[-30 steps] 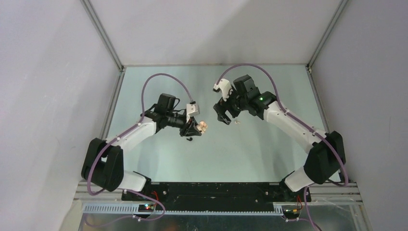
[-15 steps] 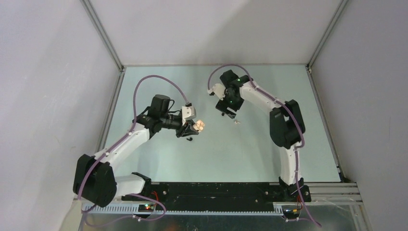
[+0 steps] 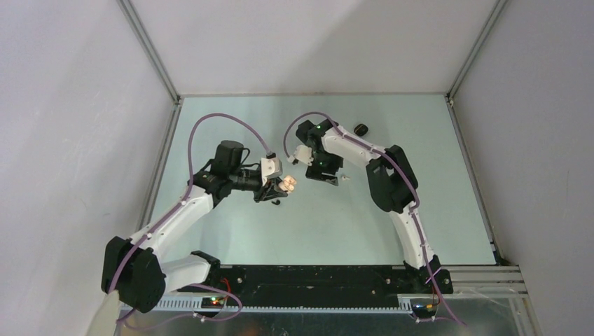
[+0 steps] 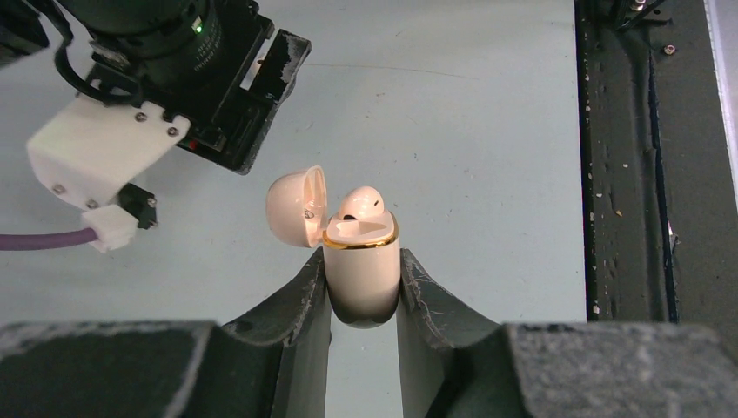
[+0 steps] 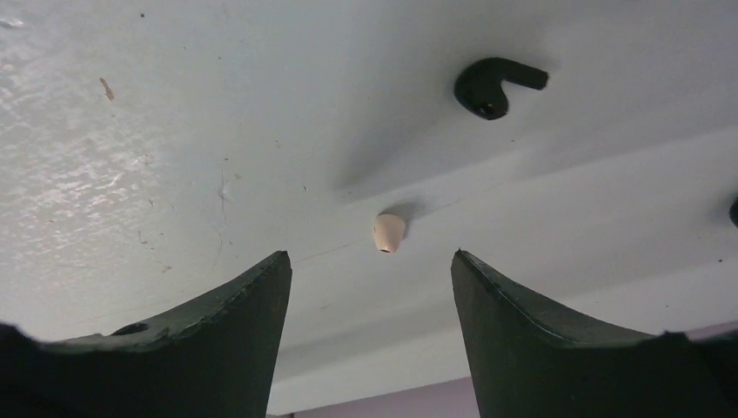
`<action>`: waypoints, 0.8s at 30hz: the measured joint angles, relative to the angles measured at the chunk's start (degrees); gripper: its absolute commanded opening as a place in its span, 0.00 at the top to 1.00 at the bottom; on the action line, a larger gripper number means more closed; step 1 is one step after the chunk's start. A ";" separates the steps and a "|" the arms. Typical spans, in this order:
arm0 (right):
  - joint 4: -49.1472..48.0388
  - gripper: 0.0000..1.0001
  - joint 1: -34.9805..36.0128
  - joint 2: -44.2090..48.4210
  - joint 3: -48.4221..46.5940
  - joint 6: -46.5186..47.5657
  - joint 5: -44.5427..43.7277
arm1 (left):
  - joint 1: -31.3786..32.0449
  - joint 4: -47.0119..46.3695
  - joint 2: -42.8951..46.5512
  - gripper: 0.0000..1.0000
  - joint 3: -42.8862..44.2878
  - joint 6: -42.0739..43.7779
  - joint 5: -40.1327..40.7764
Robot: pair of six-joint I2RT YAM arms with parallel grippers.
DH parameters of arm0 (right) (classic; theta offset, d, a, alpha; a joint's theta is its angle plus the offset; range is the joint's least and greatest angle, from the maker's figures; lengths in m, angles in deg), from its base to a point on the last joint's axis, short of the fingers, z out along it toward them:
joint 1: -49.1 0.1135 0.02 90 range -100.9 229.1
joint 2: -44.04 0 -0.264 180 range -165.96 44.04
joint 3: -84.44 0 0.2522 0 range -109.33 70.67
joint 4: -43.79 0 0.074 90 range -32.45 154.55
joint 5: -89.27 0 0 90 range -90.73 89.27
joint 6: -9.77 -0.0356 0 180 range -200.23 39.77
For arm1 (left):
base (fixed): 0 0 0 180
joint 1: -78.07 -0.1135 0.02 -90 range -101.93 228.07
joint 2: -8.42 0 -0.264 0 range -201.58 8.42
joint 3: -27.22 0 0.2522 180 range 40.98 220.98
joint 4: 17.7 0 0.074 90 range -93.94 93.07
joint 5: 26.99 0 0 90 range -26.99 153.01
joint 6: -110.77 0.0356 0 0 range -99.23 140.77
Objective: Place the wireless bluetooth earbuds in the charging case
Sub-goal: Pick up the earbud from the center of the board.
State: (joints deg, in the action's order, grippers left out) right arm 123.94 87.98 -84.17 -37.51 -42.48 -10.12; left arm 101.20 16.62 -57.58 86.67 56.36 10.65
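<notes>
My left gripper (image 4: 361,261) is shut on a cream charging case (image 4: 363,283) with a gold rim, held off the table. Its lid (image 4: 294,207) is flipped open to the left, and one cream earbud (image 4: 359,203) sits in it. In the top view the case (image 3: 288,183) glows at the left gripper (image 3: 282,186). My right gripper (image 5: 370,255) is open and empty, low over the table. A loose cream earbud (image 5: 388,232) lies just beyond its fingertips, between them. A black earbud (image 5: 494,85) lies farther off. From above, the right gripper (image 3: 327,175) is just left of that cream earbud (image 3: 344,179).
A small black earbud (image 3: 277,202) lies on the table below the left gripper. A black rounded object (image 3: 361,129) sits behind the right arm. The right arm's wrist (image 4: 174,78) is close, up and right of the case. Grey walls enclose the green table (image 3: 315,224).
The right arm has folded and swung left toward the case, lowering over the cream earbud, with its jaws narrowing. The black object at the back is uncovered. The left arm barely moved.
</notes>
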 measured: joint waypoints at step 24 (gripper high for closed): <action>-0.87 0.55 0.22 -4.39 0.96 3.39 -3.34 | 0.00 -0.09 0.02 1.00 0.00 0.00 0.13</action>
State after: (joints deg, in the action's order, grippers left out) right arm 123.06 88.19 -88.56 -36.54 -39.09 -13.46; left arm 101.20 16.53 -57.56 86.67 56.36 10.78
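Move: The right hand hangs fingers-down with the white earbud about 4 cm below it, some 2 cm to its right and 1 cm ahead. From that earbud, the black earbud lies about 4 cm farther out and 6 cm to the left, and the black case about 16 cm farther out and 6 cm to the right. From the left hand the white earbud is roughly 11 cm ahead, 16 cm to the right and 17 cm below. Down and slightly to the right, the right hand sinks about 3 cm towards the white earbud, pausing briefly partway. Its fingertips swing about 5 degrees to the right while the fingers narrow from nearly three-quarters to half open, one on either side of the earbud, not yet pinching it. The left hand stays still and keeps its hold on the open white case. ##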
